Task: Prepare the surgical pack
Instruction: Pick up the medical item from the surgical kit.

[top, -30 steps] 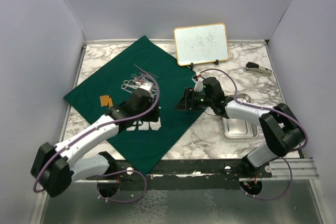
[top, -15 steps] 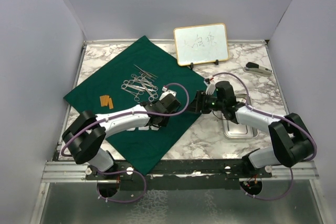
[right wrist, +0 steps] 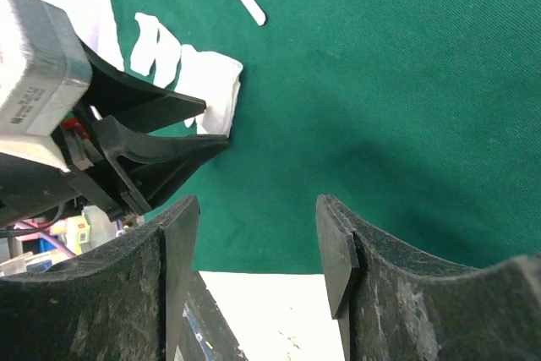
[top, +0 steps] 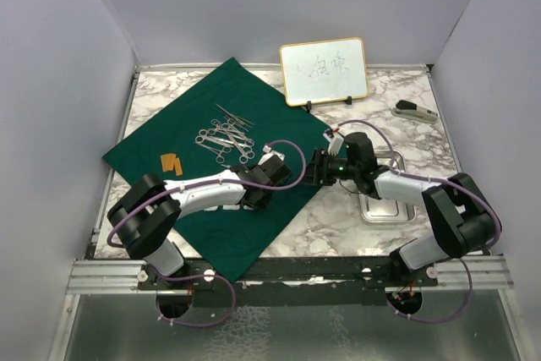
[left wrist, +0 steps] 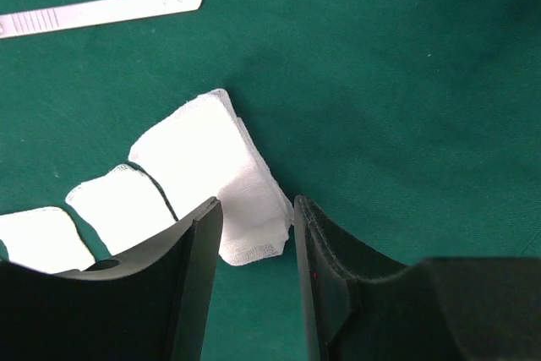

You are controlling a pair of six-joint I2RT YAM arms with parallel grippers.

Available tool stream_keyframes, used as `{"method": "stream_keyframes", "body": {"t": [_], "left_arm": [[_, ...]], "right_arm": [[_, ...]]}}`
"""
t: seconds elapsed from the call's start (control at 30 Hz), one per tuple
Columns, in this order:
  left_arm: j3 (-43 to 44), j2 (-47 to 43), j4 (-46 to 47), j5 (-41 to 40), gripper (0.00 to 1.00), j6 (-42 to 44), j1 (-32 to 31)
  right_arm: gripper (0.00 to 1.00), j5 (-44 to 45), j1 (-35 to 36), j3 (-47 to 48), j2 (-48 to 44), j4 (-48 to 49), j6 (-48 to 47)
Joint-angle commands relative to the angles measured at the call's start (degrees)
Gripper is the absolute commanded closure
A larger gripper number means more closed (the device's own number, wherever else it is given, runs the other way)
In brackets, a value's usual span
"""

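Observation:
The dark green cloth [top: 211,99] lies spread over the left of the marble table, with silver scissor-like instruments [top: 224,135] on it. My left gripper [top: 269,177] is low over the cloth's right part. In the left wrist view its jaws [left wrist: 256,205] are narrowed on the bunched corner of a white gauze square [left wrist: 203,150]; two more gauze squares [left wrist: 118,205] lie in a row to its left. My right gripper [top: 319,166] stands open just above the cloth's right edge, nothing between its fingers [right wrist: 258,234], facing the left gripper [right wrist: 161,137]. The steel tray [top: 380,210] sits under the right arm.
A flat steel handle [left wrist: 101,8] lies on the cloth beyond the gauze. The gold-framed whiteboard [top: 325,69] stands at the back. A small grey tool [top: 414,109] lies at the back right, and orange tabs [top: 172,162] on the cloth's left.
My left gripper has come down to the gauze and its jaws have narrowed on it. My right gripper has drawn back right to the cloth's edge.

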Motion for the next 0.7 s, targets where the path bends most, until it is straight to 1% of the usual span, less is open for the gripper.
{"method": "stream_keyframes", "body": {"t": [0.0,0.2,0.27,0.4,0.5,0.63,0.67], "left_arm": [[-1.2,-0.3,0.8,1.3,0.57,0.0,-0.1],[-2.1,0.3,0.9,1.0,0.56,-0.2,-0.2],[-2.2,0.5,0.8,0.5,0.58,-0.3,-0.2],[-3.0,-0.6,1.0,-0.6,0.68,-1.0,-0.2],[-4.1,-2.2,2.3,0.3,0.76,-1.4,-0.1],[-5.1,-3.7,3.5,0.7,0.87,-2.2,-0.1],[-5.2,-4.1,3.7,0.7,0.89,-2.3,0.0]], "right_arm": [[0.42,-2.6,0.8,0.7,1.6,4.0,1.1],[0.43,-2.5,3.9,2.1,4.4,6.1,2.9],[0.43,-2.8,4.6,2.2,5.7,7.8,4.1],[0.45,-3.3,5.1,2.9,8.2,9.7,6.3],[0.46,-3.7,5.3,4.5,10.2,9.6,7.1],[0.46,-3.3,5.8,5.7,12.0,11.2,8.9],[0.45,-2.8,6.0,5.9,12.5,11.7,9.2]]}}
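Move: The left hand is already down at the gauze stack, whose middle lies about 2 cm ahead, 1 cm to the left and 2 cm below. The next single gauze is some 6 cm to its left and 1 cm ahead, and the scalpel handle's middle about 9 cm ahead and 4 cm left, both 2 cm lower. From the right hand the stack is roughly 14 cm left, 3 cm back and 6 cm down; the scalpel handle lies about 16 cm left and 4 cm ahead. Easing down about 1 cm and slightly back and left, the left hand settles onto the near right edge of the gauze stack, then shuts its half-open fingers most of the way, pinching at the cloth there. The right hand meanwhile sweeps about 4 cm left and a little down towards the stack, fingers still half open, its wrist tipping about 5 degrees further down. ##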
